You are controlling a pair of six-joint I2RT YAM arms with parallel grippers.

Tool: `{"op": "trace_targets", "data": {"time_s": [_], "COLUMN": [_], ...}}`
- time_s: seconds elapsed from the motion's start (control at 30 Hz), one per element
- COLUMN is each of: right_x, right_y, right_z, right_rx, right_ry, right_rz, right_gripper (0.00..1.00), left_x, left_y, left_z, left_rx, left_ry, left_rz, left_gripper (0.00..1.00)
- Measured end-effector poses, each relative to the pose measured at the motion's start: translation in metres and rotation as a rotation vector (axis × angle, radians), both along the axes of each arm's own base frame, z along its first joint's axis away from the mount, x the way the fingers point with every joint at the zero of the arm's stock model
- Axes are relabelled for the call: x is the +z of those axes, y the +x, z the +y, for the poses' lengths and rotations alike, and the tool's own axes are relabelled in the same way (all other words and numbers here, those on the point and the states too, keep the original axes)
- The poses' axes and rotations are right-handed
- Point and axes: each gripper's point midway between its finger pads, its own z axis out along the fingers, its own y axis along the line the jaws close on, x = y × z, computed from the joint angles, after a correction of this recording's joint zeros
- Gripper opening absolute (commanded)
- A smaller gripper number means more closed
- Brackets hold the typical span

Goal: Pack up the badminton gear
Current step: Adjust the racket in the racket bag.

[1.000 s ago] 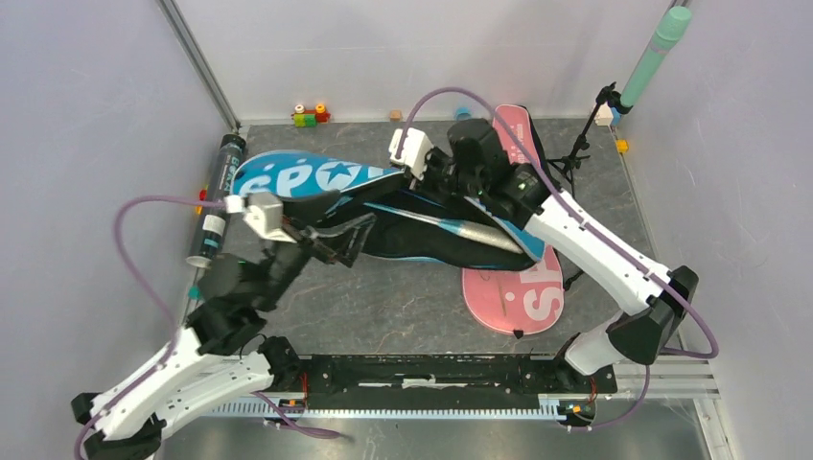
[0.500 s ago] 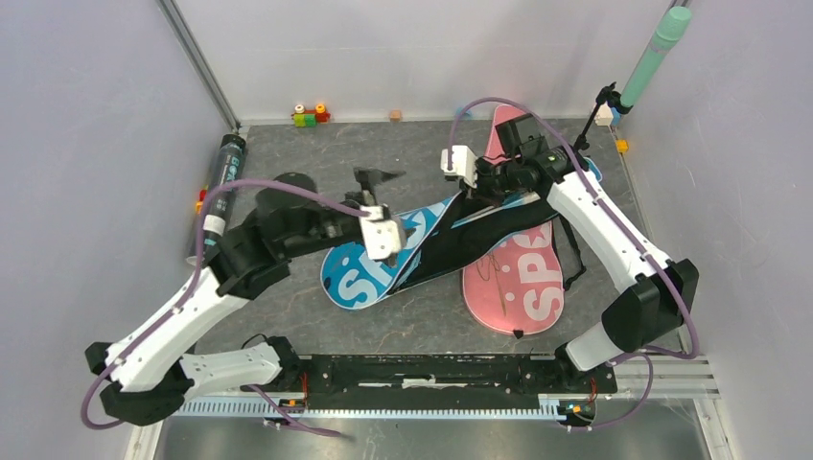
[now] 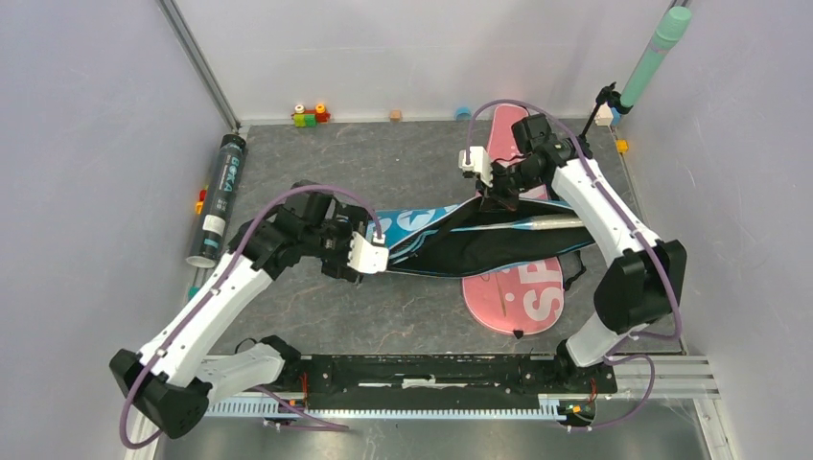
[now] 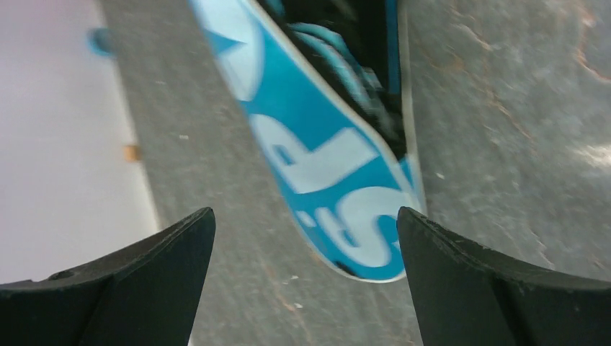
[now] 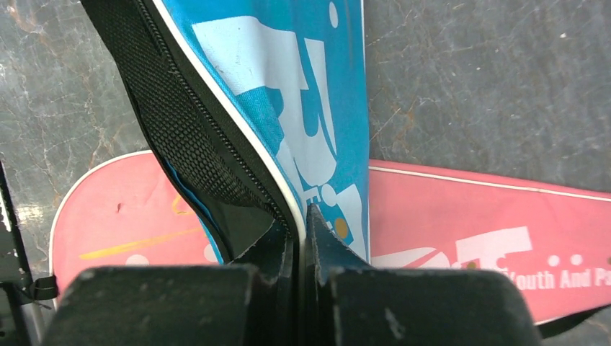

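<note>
The blue "SPORT" racket bag (image 3: 422, 218) lies across the middle of the table, its black inside gaping. A pale racket handle (image 3: 553, 222) shows in its mouth. It rests partly on the pink bag (image 3: 518, 292). My right gripper (image 5: 301, 216) is shut on the zipped rim of the blue bag (image 5: 288, 108), and from above it (image 3: 499, 195) sits at the bag's far edge. My left gripper (image 4: 306, 216) stands open well above the table, with the bag's rounded end (image 4: 346, 216) ahead between the fingers, untouched. The dark tube (image 3: 219, 196) lies at the far left.
A black tripod stand (image 3: 578, 153) and a teal pole (image 3: 654, 56) stand at the back right. Small coloured toy blocks (image 3: 309, 115) sit along the back wall, with others by the tube (image 3: 200, 203) and at the right edge (image 3: 621, 146).
The blue bag has swung round and settled flat across the table. My right gripper carried its rim down and right. My left arm has come down by the bag's rounded end.
</note>
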Motion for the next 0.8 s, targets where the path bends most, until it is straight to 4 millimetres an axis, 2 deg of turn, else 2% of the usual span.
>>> {"op": "trace_targets", "data": {"time_s": [0.23, 0.3, 0.37, 0.6, 0.7, 0.8], "right_x": [-0.014, -0.015, -0.018, -0.028, -0.029, -0.028], "right_y": [0.009, 0.010, 0.011, 0.012, 0.011, 0.011], "right_z": [0.002, 0.003, 0.005, 0.003, 0.002, 0.003], "right_rx": [-0.007, -0.007, -0.009, -0.024, -0.025, -0.025], "right_ry": [0.014, 0.017, 0.016, 0.010, 0.015, 0.027], "right_rz": [0.103, 0.125, 0.143, 0.193, 0.202, 0.206], "right_gripper": [0.00, 0.00, 0.00, 0.00, 0.00, 0.00], "left_x": [-0.104, -0.119, -0.124, -0.153, -0.153, -0.147], "left_y": [-0.009, -0.004, 0.005, 0.050, 0.072, 0.098], "left_z": [0.018, 0.023, 0.024, 0.016, 0.011, 0.007], "left_rx": [-0.008, 0.003, 0.020, 0.092, 0.137, 0.171], "left_ry": [0.171, 0.179, 0.161, 0.075, 0.029, -0.019], "left_rz": [0.239, 0.267, 0.260, 0.097, 0.040, -0.033], "left_gripper": [1.00, 1.00, 1.00, 0.76, 0.50, 0.11]}}
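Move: The blue bag's rim near its head end lies about 10 cm ahead of the open left hand, some 1 cm right and 15 cm below. The right hand already pinches the rim farther along. From that hand, the racket's grip, inside the bag, is roughly 13 cm right, 5 cm back and 14 cm below; the pink bag's middle is about 6 cm right, 5 cm back and 18 cm below. Left hand sinks about 15 cm, then reaches forward, fingers half-closing around the blue bag's rim; right lowers its pinched rim. ##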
